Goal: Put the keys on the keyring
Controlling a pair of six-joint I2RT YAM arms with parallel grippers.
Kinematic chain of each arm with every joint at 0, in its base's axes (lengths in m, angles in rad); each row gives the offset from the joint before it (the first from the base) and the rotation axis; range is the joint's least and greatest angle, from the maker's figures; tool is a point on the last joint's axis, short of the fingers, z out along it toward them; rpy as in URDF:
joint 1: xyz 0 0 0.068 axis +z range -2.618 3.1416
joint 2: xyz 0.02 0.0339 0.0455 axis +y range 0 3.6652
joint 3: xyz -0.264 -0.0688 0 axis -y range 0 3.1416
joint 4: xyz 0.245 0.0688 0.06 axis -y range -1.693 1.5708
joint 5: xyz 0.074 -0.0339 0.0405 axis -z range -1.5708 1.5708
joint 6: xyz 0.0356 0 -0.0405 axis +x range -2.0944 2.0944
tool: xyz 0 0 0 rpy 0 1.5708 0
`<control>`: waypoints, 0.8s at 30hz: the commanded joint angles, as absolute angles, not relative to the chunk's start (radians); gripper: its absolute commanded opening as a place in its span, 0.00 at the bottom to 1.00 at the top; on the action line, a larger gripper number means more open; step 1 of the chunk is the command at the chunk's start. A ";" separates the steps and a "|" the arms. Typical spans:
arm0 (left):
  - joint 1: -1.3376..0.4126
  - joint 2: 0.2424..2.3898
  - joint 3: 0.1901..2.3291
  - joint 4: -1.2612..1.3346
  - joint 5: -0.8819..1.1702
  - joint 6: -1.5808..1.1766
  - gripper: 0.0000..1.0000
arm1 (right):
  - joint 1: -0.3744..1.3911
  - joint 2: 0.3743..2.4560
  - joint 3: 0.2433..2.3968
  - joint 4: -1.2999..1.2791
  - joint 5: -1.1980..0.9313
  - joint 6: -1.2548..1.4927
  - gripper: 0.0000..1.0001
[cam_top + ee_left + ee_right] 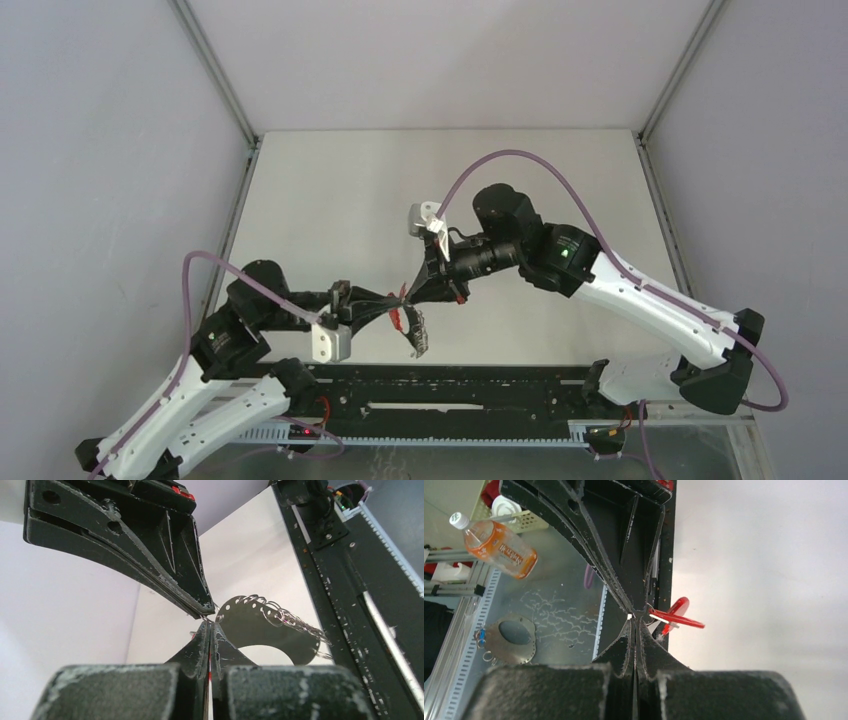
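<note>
Both grippers meet tip to tip above the table's near middle. My left gripper [398,298] [210,625] is shut, with a thin red sliver showing between its fingers. My right gripper [414,288] [635,620] is shut on a thin wire ring at the same spot. The keyring [418,338] [250,625] hangs beside the tips, a dark curved band pierced with holes and strung with silver rings. Two red pieces [676,619] stick out beside the tips. I cannot tell key tag from band. A blue tag [481,636] shows far off.
A black rail [450,390] [350,605] runs along the table's near edge, just below the grippers. Past it, a grey perforated band [514,652] with small rings rests on a scratched grey surface. An orange-labelled bottle [499,547] lies beyond that.
</note>
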State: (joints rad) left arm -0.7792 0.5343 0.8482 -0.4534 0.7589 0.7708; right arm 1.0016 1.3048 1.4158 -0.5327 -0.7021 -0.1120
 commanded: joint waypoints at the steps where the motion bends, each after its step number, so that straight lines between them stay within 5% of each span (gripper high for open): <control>1: -0.802 0.507 0.801 -0.455 0.724 0.867 0.00 | 0.992 1.237 1.389 -0.332 -0.615 -0.012 0.00; 13: -0.825 0.491 0.757 -0.379 0.658 0.839 0.01 | 0.992 1.169 1.265 -0.166 -0.504 0.087 0.00; 24: -0.825 0.535 0.818 -0.300 0.585 0.482 0.34 | 0.999 1.033 1.044 0.117 -0.420 0.141 0.00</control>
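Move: At the two hands' shut, nearly touching fingertips sits a thin wire ring. From the left hand, the keyring's plate lies about 4 cm back, 1 cm to the right and 2 cm lower, and the red key some 2 cm ahead, 1 cm right and 1 cm lower. From the right hand, the plate is about 4 cm back, level sideways and 2 cm lower; the red key is roughly 2 cm ahead, level sideways and 1 cm lower. Carrying the ring forward about 2 cm with its fingers kept shut, the right hand swings clockwise some 15 degrees, then rolls its left side up and draws up and to the right, away from the left fingertips. The left hand goes roughly 1.5 cm forward and sinks about as much, opening its fingers late to about a third and letting go of the ring. ##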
